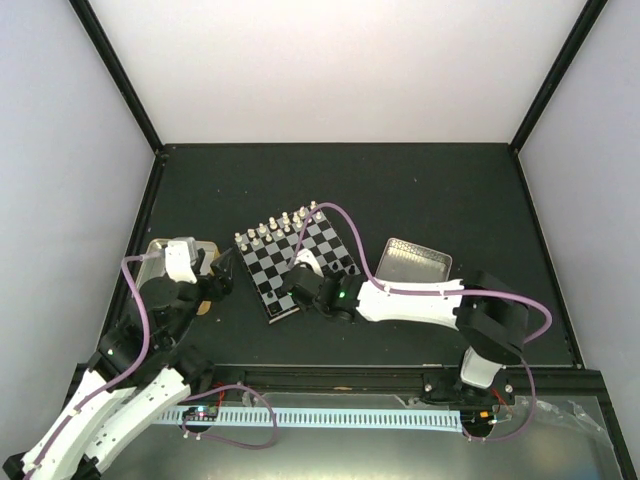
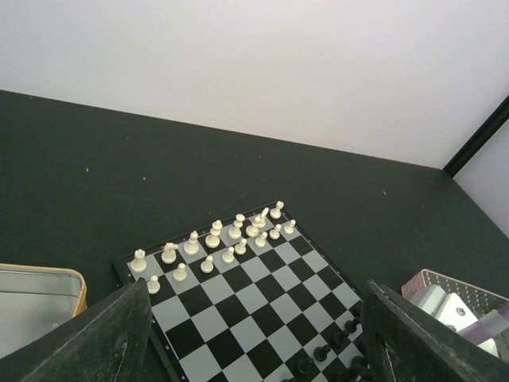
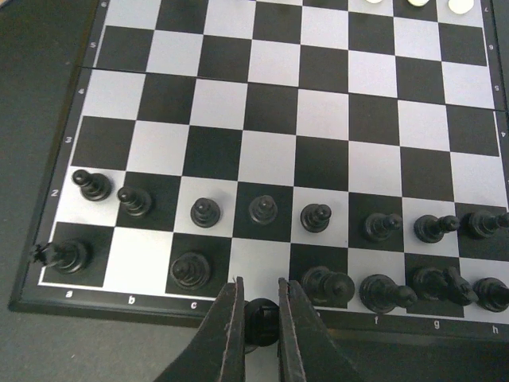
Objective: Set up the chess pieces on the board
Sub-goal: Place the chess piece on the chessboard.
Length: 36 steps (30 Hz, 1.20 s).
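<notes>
The board lies tilted in the middle of the table. White chess pieces fill its two far rows. Black chess pieces stand in the two near rows, with the b and d squares of the nearest row bare. My right gripper is shut on a black piece, held over the board's near rim just below the bare d square. My left gripper hangs open off to the left of the board with nothing between its fingers.
A tan-rimmed metal tray sits left of the board under the left arm. A pink-rimmed metal tray sits to the board's right, beside the right arm's forearm. Black rails edge the dark table.
</notes>
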Tool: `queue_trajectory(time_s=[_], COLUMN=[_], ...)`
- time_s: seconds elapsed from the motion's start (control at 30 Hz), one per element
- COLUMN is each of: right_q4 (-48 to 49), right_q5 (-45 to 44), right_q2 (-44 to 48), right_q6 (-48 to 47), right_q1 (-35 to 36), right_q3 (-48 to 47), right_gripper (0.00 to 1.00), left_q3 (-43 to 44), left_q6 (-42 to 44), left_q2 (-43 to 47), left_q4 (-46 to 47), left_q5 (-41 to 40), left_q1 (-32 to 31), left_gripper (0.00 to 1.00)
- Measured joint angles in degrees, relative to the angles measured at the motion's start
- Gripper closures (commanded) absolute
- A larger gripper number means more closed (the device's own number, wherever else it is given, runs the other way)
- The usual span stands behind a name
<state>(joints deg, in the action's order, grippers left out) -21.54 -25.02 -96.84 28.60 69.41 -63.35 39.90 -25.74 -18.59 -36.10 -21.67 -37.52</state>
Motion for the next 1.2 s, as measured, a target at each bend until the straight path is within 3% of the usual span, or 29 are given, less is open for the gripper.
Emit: queue_trajectory(time_s=[0.37, 0.93, 1.07, 1.2], right_q4=[3.4, 4.9, 4.9, 3.9], right_q5=[-1.7, -6.0, -5.9, -5.6], right_q2=[-5.1, -8.2, -8.3, -8.4], right_q6=[1.8, 3.7, 3.8, 4.4], right_q1=[0.0, 0.0, 0.0, -0.1], right_q3=[0.0, -0.3, -0.3, -0.6], right_gripper=[0.93, 0.83, 0.77, 0.64], left_q3=[0.0, 0.0, 0.0, 0.0], left_q6=[0.0, 0.0, 0.0, 0.0], left_q2=[0.0, -0.1, -0.2, -0.2], left_q4=[-0.5, -0.5, -0.6, -0.6], left_q5=[0.0, 0.0, 0.0, 0.0], left_q1=[0.0, 0.0, 0.0, 0.0], left_gripper=[0.26, 0.26, 0.26, 0.25])
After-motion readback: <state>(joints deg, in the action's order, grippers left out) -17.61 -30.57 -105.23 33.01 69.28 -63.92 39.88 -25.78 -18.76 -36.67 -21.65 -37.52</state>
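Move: The black chess piece is already pinched in the right gripper. Its empty light square, between the c1 and e1 pieces, lies about 2 cm ahead of the right hand and 6 cm below. From that hand the c1 piece is roughly 1 cm ahead and 2 cm left, the e1 piece 3 cm ahead and 2 cm right, and the d2 pawn 4 cm ahead and 1 cm left. From the idle left hand the empty square is some 3 cm ahead, 18 cm right and 24 cm below. Lower the right gripper about 4 cm onto the empty light square between the c1 and e1 pieces, easing it nearly 2 cm forward and turning it some 5 degrees clockwise on the way. Once the black piece stands on the board, hold that height and open the fingers part way to let go, leaving them either side of the piece. ##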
